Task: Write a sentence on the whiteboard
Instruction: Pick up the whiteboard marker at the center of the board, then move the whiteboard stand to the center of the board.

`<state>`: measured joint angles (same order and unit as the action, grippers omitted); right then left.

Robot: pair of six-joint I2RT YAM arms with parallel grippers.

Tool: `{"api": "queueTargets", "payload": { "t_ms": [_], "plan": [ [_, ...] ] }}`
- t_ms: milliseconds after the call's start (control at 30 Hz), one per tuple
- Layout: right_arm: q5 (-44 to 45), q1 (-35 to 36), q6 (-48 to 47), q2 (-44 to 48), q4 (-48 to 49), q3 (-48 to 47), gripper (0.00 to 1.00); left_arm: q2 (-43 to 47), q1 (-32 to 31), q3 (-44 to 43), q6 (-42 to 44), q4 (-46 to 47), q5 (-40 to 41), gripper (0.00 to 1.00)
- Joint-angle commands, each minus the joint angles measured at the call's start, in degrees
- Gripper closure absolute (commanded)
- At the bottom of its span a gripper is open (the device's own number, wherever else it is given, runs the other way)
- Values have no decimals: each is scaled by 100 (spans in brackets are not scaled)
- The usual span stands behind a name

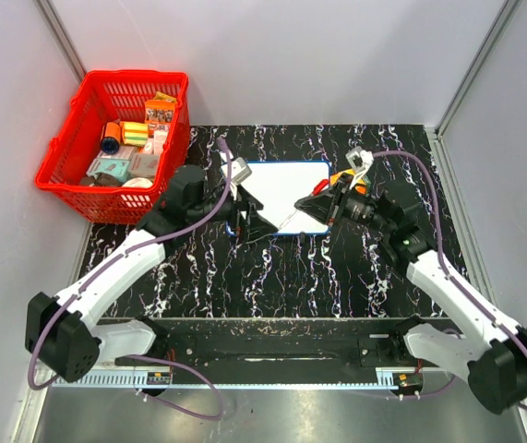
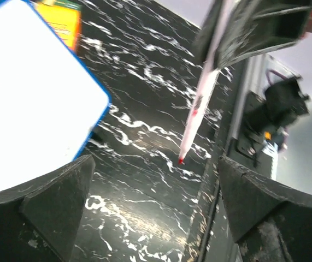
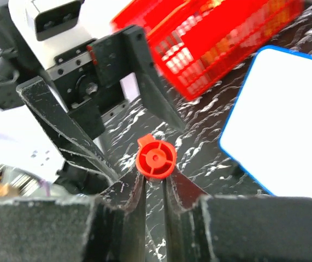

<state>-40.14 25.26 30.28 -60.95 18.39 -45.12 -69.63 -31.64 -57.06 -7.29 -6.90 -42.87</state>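
The whiteboard (image 1: 281,189) lies flat on the black marbled table, white with a blue frame. Its visible surface (image 2: 30,93) (image 3: 287,120) is plain white, and no sentence shows on it. My right gripper (image 1: 326,205) (image 3: 156,179) is shut on a marker (image 2: 199,103). The marker's red end cap (image 3: 156,158) faces the right wrist camera. Its red tip hangs over the table just off the board's near edge. My left gripper (image 1: 249,221) (image 2: 156,210) stands open over the board's near left corner, with nothing between its fingers (image 2: 52,213).
A red basket (image 1: 92,92) (image 3: 216,43) with several small packs sits at the back left. A small orange box (image 1: 360,180) (image 2: 63,19) lies by the board's right end. Grey walls close the table on three sides.
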Motion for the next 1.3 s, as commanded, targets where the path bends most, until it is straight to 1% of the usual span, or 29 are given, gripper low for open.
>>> {"api": "queueTargets", "payload": {
  "t_ms": [0,33,100,133,200,233,267,300,333,467,567,633,833,933,1133,1267],
  "plan": [
    [1718,32,-716,645,-688,-15,100,485,254,440,-483,952,1236,1],
    [2112,32,-725,750,-688,56,100,572,281,502,-527,1005,1498,1],
    [2509,23,-761,1049,-670,231,100,652,403,687,-685,1128,1729,1],
    [2911,32,-761,1146,-688,284,100,669,448,757,-721,1164,1843,1],
    [3256,32,-822,1427,-749,398,100,652,596,854,-826,1190,1949,1],
    [3641,32,-840,1541,-776,451,100,574,676,872,-835,1199,1784,1],
    [3801,32,-901,1803,-784,513,100,495,737,863,-862,1165,1748,1],
    [4142,41,-936,1962,-732,670,100,294,877,811,-923,1112,1651,1],
    [4311,32,-954,2268,-697,767,100,170,948,767,-950,1077,1355,1],
    [4804,32,-1208,2911,-389,1189,100,-297,1151,722,-1055,1137,1000,1],
    [4893,41,-1279,3019,-345,1296,100,-481,1204,758,-1064,1243,1237,1],
    [4884,32,-1279,2984,-336,1296,100,-639,1256,653,-1029,1138,1465,1],
    [4629,32,-1253,2834,-389,1225,100,-1008,1511,363,-827,542,2186,1],
    [4551,41,-1191,2773,-380,1260,100,-1307,1687,230,-800,479,2082,1],
    [4331,32,-1077,2676,-451,1208,100,-1764,1819,178,-677,847,1932,1],
    [4278,32,-1033,2623,-459,1208,100,-2046,2029,186,-555,1250,1345,1]
  ]
}}
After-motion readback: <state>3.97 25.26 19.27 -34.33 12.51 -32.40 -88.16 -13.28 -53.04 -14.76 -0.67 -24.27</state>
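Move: My right hand already holds the marker. The whiteboard's middle lies about 19 cm ahead of this hand, 7 to the left and 30 below; the yellow box lies 21 ahead, 13 to the right and 28 below. From my empty, open left hand the whiteboard's middle is some 20 cm ahead, 3 to the right and 25 below, and its near left corner 10 ahead and 13 left; the red basket is 28 ahead, 41 left and 15 below. With my right fingers still pinching the marker by its red end, I swing that hand about 13 cm to the right, away from my left hand, turning it some 45 degrees clockwise so it faces out over the table. My open left hand goes forward and left, then mostly sinks and goes on outward, 14 cm forward, 12 left and 14 down in all, turning counter-clockwise towards the board's left end. ##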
